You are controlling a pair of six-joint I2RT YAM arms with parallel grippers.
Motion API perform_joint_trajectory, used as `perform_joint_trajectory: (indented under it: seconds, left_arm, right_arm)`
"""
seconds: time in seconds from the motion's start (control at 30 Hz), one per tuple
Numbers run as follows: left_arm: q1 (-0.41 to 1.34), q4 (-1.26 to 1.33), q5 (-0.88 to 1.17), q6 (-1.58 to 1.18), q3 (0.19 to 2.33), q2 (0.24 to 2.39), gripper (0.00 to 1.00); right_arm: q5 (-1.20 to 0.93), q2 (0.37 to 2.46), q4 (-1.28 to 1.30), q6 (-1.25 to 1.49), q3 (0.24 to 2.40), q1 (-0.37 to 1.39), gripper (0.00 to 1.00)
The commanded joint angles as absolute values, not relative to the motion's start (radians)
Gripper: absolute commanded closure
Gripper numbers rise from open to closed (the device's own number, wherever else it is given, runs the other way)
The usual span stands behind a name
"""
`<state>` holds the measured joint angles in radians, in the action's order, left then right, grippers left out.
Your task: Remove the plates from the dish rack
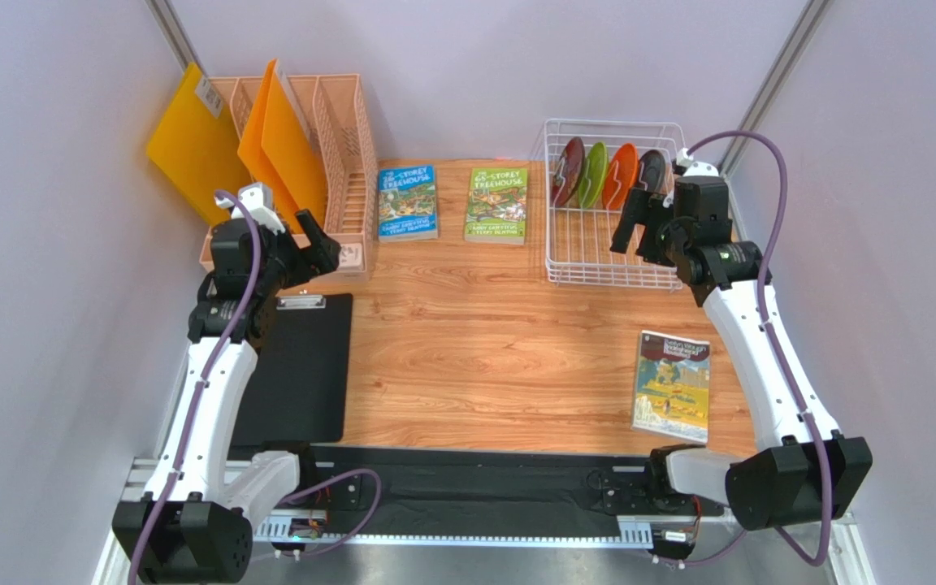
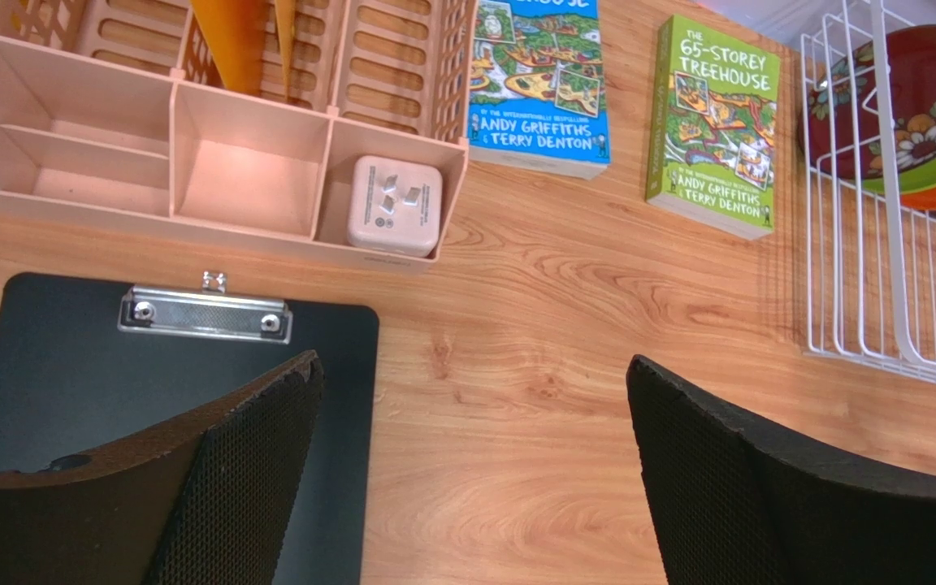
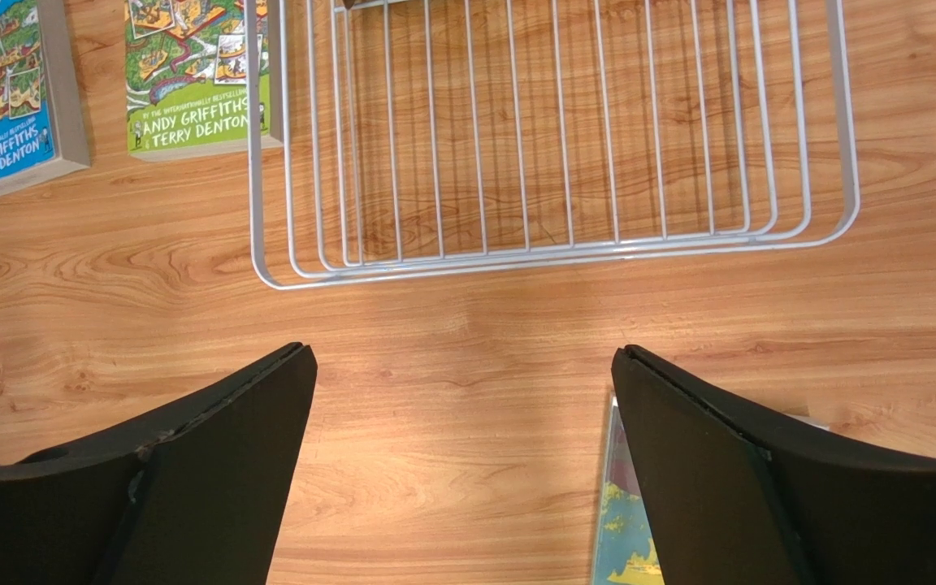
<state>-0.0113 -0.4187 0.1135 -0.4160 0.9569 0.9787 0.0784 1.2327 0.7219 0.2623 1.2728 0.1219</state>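
The white wire dish rack stands at the back right of the table. Four plates stand upright in its far end: dark red floral, lime green, orange and dark teal-black. My right gripper is open and empty, above the rack's near part, just in front of the dark plate. Its wrist view shows the rack's empty near half and open fingers. My left gripper is open and empty at the left, far from the rack. Its wrist view shows the red plate in the rack.
A peach slotted organiser with orange folders stands back left, a white adapter in its tray. Two books lie at the back middle. A third book lies front right. A black clipboard lies front left.
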Motion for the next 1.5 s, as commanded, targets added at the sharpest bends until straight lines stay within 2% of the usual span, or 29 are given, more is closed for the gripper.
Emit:
perform_joint_trajectory:
  seconds: [0.0,0.07,0.1,0.13,0.3,0.4,0.47,0.7,0.77,0.83,0.9,1.03,1.33,1.47]
  left_arm:
    - [-0.017,-0.379,0.103,-0.433,0.956,0.977,0.03]
    - [-0.018,-0.371,0.104,-0.446,0.954,0.980,0.02]
    - [-0.018,-0.362,0.112,-0.457,0.953,0.986,0.01]
    - [-0.020,-0.357,0.132,-0.460,0.953,0.989,0.01]
    - [-0.018,-0.347,0.185,-0.463,0.976,1.032,0.00]
    - [-0.020,-0.279,0.242,-0.475,0.950,1.043,0.00]
    - [-0.018,-0.223,0.250,-0.501,0.918,1.064,0.01]
    - [0.043,-0.206,0.163,-0.469,0.910,1.160,0.00]
    - [0.073,-0.198,0.131,-0.454,0.913,1.183,0.00]
    - [0.100,-0.195,0.092,-0.443,0.920,1.201,0.00]
    - [0.136,-0.192,0.058,-0.422,0.934,1.224,0.00]
    - [0.170,-0.183,0.020,-0.407,0.951,1.244,0.00]
    - [0.183,-0.161,0.031,-0.388,0.953,1.235,0.00]
    - [0.183,-0.161,0.029,-0.383,0.953,1.239,0.00]
  right_arm:
    - [0.061,1.203,0.657,0.242,1.287,0.121,0.02]
    - [0.046,1.215,0.638,0.235,1.293,0.120,0.08]
    - [0.023,1.224,0.634,0.220,1.301,0.121,0.07]
    - [0.015,1.236,0.630,0.212,1.311,0.121,0.00]
    - [-0.026,1.414,0.663,0.233,1.442,0.123,0.00]
    - [0.043,1.534,0.666,0.271,1.557,0.132,0.04]
    - [0.103,1.615,0.664,0.279,1.650,0.146,0.14]
    - [0.178,1.854,0.704,0.245,1.981,0.207,0.18]
    - [0.201,1.959,0.748,0.233,2.081,0.215,0.21]
    - [0.204,2.053,0.773,0.226,2.210,0.216,0.31]
    - [0.221,2.104,0.772,0.206,2.299,0.218,0.31]
    - [0.239,2.201,0.753,0.181,2.367,0.219,0.30]
    - [0.230,2.286,0.675,0.133,2.364,0.219,0.38]
    - [0.232,2.318,0.640,0.129,2.361,0.218,0.38]
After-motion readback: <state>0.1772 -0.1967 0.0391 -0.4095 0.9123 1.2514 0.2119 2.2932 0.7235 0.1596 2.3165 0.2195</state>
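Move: The maroon flowered plate stands in the rack about 28 cm ahead of the right hand, 7 cm to its left and some 12 cm below. To the right of the maroon plate and level with it follow the green plate at about 5 cm, the orange one at 10 and the dark one at 15. The green book lies flat about 21 cm left of the hand, 26 ahead and 20 below. From the left hand the maroon plate is roughly 29 cm ahead and 47 to the right, 12 lower. For the maroon plate's near edge the right hand heads out over the rack, about 25 cm forward and 6 left, then sinks some 8 cm from its slight rise. Its fingers narrow to under two-thirds open, one on either side of the plate as seen from above, its left side tipping down about 10 degrees; no touch can be made out. Meanwhile the empty, open left hand drops, moving right and somewhat forward over bare table. ##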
